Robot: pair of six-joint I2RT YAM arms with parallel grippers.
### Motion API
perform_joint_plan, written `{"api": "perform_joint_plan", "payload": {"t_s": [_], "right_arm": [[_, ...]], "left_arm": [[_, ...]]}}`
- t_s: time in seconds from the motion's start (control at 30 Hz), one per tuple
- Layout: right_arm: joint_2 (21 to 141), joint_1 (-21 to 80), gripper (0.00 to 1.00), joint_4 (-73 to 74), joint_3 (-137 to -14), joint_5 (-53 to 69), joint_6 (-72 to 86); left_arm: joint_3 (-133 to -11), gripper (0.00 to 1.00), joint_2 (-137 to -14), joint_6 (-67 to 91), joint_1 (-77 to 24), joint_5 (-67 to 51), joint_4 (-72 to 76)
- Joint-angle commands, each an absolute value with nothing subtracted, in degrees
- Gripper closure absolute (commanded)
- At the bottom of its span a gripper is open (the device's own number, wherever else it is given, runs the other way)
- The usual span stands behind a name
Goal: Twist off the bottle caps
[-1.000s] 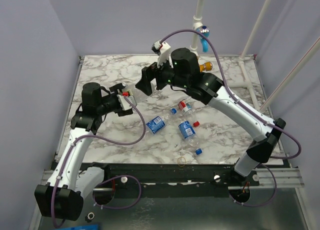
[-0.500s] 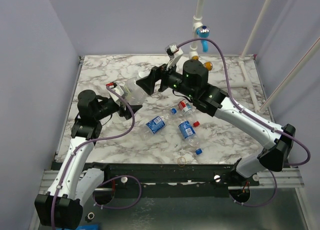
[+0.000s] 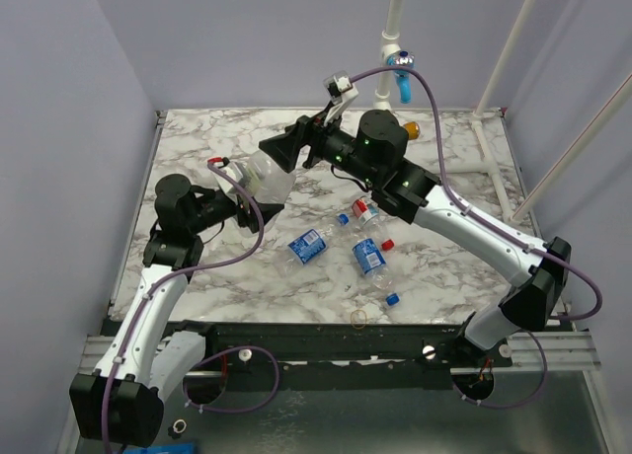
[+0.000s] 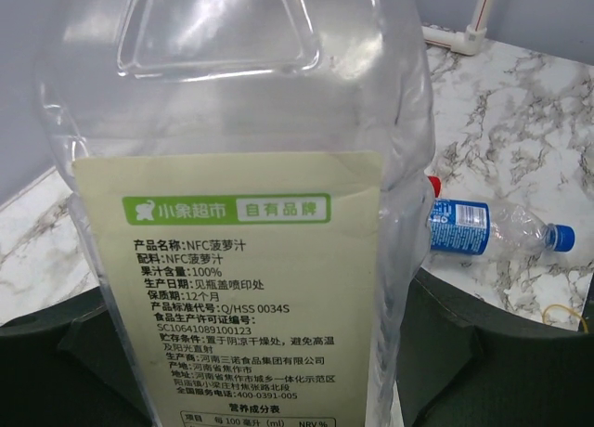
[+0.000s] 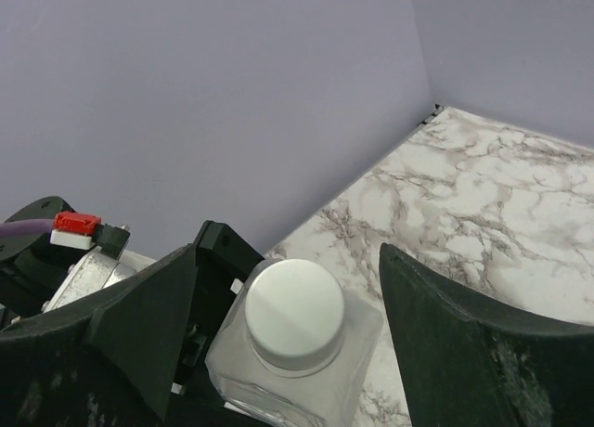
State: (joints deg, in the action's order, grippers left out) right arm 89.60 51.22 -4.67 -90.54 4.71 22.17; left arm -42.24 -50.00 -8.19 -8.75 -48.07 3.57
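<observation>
My left gripper [image 3: 240, 195] is shut on a wide clear bottle [image 3: 263, 175] with a pale green label [image 4: 251, 297], held off the table and tilted toward the right arm. Its white cap [image 5: 295, 311] sits between the fingers of my right gripper [image 5: 290, 260], which is open, with a gap showing on the cap's right side. On the table lie two small blue-label bottles [image 3: 310, 245] [image 3: 368, 258] and a red-label bottle [image 3: 366, 215]. Each blue-label bottle [image 4: 473, 227] carries a blue cap [image 4: 557, 234]. A loose red cap [image 3: 388, 244] lies nearby.
A yellowish rubber-band ring [image 3: 359, 317] lies near the table's front edge. A white pipe with a blue valve [image 3: 399, 61] stands at the back, with white rails along the right side. Purple walls close in the left and back.
The left arm has turned the wide bottle. The right gripper has come over its white cap and its jaws have narrowed around it.
</observation>
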Motion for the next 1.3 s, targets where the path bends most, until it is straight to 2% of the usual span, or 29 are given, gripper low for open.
{"api": "perform_joint_plan", "payload": {"t_s": [0.0, 0.23, 0.57, 0.73, 0.8, 0.97, 1.0, 1.1, 1.17, 1.27], "right_arm": [[91.0, 51.4, 0.19, -6.0, -92.1, 6.3, 22.9], [92.0, 51.4, 0.29, -5.2, -92.5, 3.7, 22.8], [92.8, 51.4, 0.52, -8.3, -92.5, 3.5, 24.1], [92.2, 51.4, 0.56, -10.6, -92.0, 5.9, 24.4], [91.9, 51.4, 0.65, -11.9, -91.4, 7.1, 24.5], [91.5, 51.4, 0.95, -13.7, -90.2, 12.3, 23.1], [91.3, 51.4, 0.99, -13.9, -89.7, 13.4, 22.7], [90.1, 51.4, 1.00, -16.0, -87.1, 17.1, 21.3], [88.9, 51.5, 0.99, -17.2, -85.3, 19.9, 19.8], [86.9, 51.4, 0.99, -18.1, -83.7, 24.8, 17.5]], "left_arm": [[-43.7, 0.85, -50.9, -6.2, -9.0, -49.6, 5.8], [-44.4, 0.86, -51.4, -4.4, -9.0, -49.2, 7.5], [-44.0, 0.85, -49.8, -4.9, -9.2, -50.5, 7.8], [-43.0, 0.86, -48.9, -5.4, -9.1, -50.8, 7.8], [-42.9, 0.85, -48.9, -5.3, -9.1, -50.9, 7.8], [-43.6, 0.74, -49.6, -3.3, -9.2, -51.8, 7.8], [-43.9, 0.72, -49.9, -1.8, -9.2, -51.9, 7.9], [-45.4, 0.66, -51.1, 3.1, -9.2, -53.8, 8.1], [-46.5, 0.70, -52.2, 6.2, -9.2, -57.4, 8.1], [-47.6, 0.85, -53.2, 10.2, -9.1, -65.2, 8.2]]}}
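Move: The white cap of the big clear bottle in the left gripper sits just off the open right fingers, about 2 cm to their left, 1 cm ahead and 2 cm lower. From the left gripper the cap is some 13 cm up, 4 cm ahead and 1 cm right. Almost 40 cm below the right hand, a blue-labelled bottle lies some 4 cm back and 3 cm right; the red-labelled one is about 5 cm ahead and 17 cm right. Ease the right gripper left and slightly down and forward, about 2 cm, around the white cap, and close its fingers from wide to about half open until they pinch the cap's sides. Keep the left grip on the clear bottle and raise it some 1.5 cm under the cap; then draw both hands back about 1 cm, turning the right some 5 degrees counter-clockwise and the left slightly clockwise. ##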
